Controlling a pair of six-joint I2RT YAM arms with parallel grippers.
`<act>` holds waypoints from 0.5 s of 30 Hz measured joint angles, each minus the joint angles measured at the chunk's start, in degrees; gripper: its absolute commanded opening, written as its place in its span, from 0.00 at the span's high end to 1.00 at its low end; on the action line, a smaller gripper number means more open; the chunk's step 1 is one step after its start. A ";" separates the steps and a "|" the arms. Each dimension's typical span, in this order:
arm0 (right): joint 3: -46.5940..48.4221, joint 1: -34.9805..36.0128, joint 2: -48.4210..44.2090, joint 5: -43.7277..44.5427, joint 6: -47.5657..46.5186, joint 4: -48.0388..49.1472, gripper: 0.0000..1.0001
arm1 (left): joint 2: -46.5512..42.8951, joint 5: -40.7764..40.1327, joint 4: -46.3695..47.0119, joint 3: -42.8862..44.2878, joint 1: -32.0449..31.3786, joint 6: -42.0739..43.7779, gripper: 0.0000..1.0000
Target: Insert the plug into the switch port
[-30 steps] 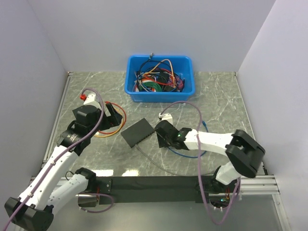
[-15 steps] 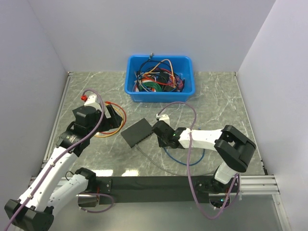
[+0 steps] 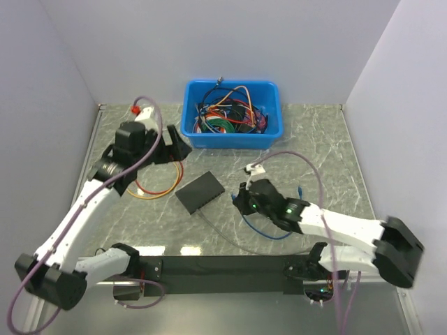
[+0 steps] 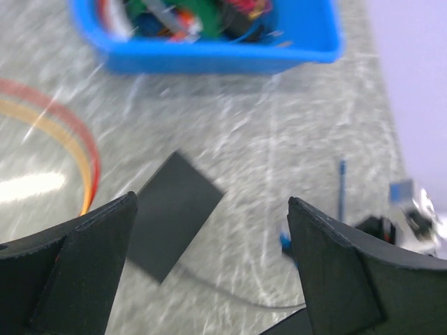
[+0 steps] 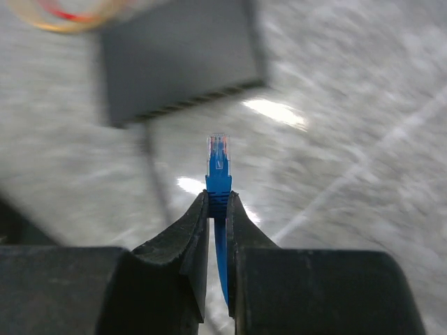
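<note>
My right gripper [image 5: 218, 200] is shut on the blue boot just behind the plug [image 5: 218, 155], whose clear tip points toward the black switch [image 5: 178, 56]. A gap of bare table separates the plug from the switch port row [image 5: 188, 102] on the box's near edge. From above, the right gripper [image 3: 242, 199] sits just right of the switch [image 3: 200, 192], with the blue cable [image 3: 269, 234] looping behind it. My left gripper [image 3: 178, 149] hovers open near the bin, its jaws wide apart [image 4: 211, 201] above the switch [image 4: 171, 213], holding nothing.
A blue bin [image 3: 194, 129] full of tangled cables stands at the back. An orange and yellow cable coil [image 3: 157, 187] lies left of the switch. A thin dark cord [image 3: 223, 234] trails from the switch toward the near edge. Walls close in both sides.
The right gripper has shut on the blue cable's plug and backed slightly away from the switch. The left arm has swung farther back toward the bin, still open.
</note>
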 measured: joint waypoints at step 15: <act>-13.79 0.00 -23.41 -27.87 -5.01 21.51 1.00 | -0.04 25.77 15.19 -7.45 0.96 3.19 0.08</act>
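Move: The right hand holds the blue plug; the switch it is meant for lies roughly 12 cm to its left, 6 cm ahead and 9 cm below. The grey plug in the switch's near edge is about 13 cm left and 1 cm ahead; the orange and red cables some 25 cm left, 9 cm ahead. From the open left hand the switch is about 6 cm right, 3 cm back and 26 cm below. Right hand lifts the still-pinched plug about 10 cm and back 8, turning counter-clockwise; left swings 6 right, clockwise. ##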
